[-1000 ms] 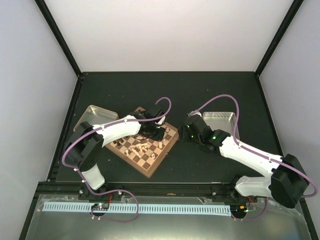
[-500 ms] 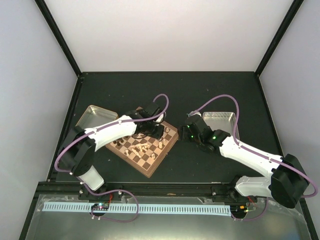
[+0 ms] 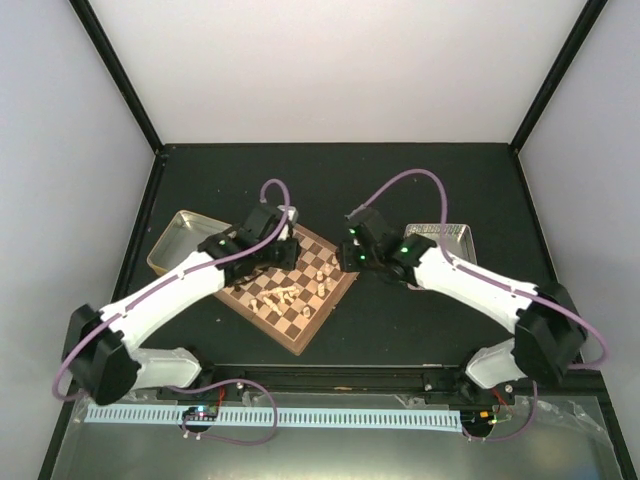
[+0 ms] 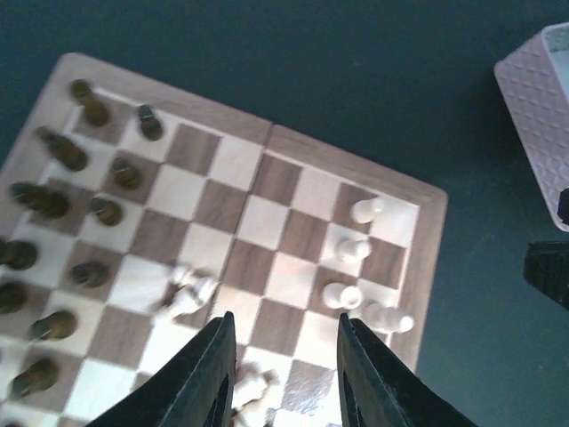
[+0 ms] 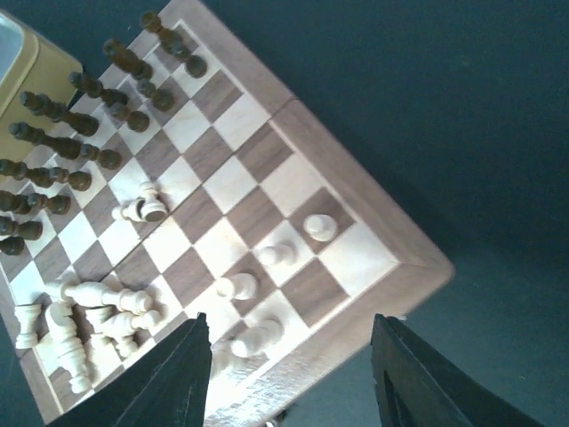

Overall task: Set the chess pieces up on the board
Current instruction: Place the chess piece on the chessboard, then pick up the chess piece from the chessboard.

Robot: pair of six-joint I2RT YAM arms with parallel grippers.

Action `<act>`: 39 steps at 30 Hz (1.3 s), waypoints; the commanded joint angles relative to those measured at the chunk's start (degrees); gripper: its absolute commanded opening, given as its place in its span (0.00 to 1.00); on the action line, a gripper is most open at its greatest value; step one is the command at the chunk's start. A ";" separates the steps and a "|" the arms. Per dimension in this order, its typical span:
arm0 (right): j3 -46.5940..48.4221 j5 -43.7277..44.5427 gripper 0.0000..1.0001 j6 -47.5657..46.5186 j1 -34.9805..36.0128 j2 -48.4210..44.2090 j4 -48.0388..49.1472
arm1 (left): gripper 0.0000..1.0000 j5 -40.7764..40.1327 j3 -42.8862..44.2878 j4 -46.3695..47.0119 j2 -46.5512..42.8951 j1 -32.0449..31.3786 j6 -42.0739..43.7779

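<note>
The board (image 3: pixel 300 312) lies tilted on the dark table. In the left wrist view, dark chess pieces (image 4: pixel 89 213) stand in two rows on its left side. Cream pawns (image 4: pixel 354 250) stand in a line near its right rim, and cream pieces (image 4: pixel 182 294) lie tipped over mid-board. My left gripper (image 4: pixel 284 374) hangs open above the board with nothing between its fingers; in the top view the left gripper (image 3: pixel 280 245) is over the far corner. My right gripper (image 5: pixel 289 378) is half open above the board's right edge, over a cream pawn (image 5: pixel 256 336). Fallen cream pieces (image 5: pixel 89 311) lie at the left.
A gold-tan tray (image 3: pixel 180 240) sits left of the board. A pale metal tray (image 3: pixel 445 238) sits behind the right arm and shows as a pinkish tray (image 4: pixel 542 116) in the left wrist view. Black frame posts border the table.
My left gripper has opened and drawn back toward the board's far-left corner. The right arm has swung left to the board's right edge, its jaws a little narrower.
</note>
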 commanded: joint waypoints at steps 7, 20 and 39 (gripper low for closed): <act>18.56 0.27 0.34 -4.23 5.83 17.79 -14.47 | 0.33 -5.73 -11.10 1.82 -19.44 6.54 -2.37; 30.08 -0.67 0.33 -4.13 7.19 30.55 -21.75 | 0.35 -5.03 -16.02 3.11 -27.34 8.61 -1.05; 34.04 2.41 0.07 -4.11 7.28 35.09 -21.47 | 0.35 -4.42 -16.58 3.94 -27.23 9.12 -1.10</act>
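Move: The white pawn I want stands third in the row from the board's far right corner, level with my right hand, about 8 cm to its left and 10 cm below. The second pawn stands some 2 cm farther out and 2 cm right of it, a taller white piece about 2 cm nearer and 2 cm right of it, and two toppled white pieces some 7 cm left of it and 3 cm farther out. From my left hand it lies about 5 cm right, 1 cm back and 12 cm below. I swing my right hand some 8 cm left and sink it about 9 cm onto the third pawn, tipping the fingers nearly straight down and narrowing them on the way, then close and pinch the pawn, barely starting to rise. My empty left hand clears off leftward about 9 cm, slightly back and up, and waits there. ##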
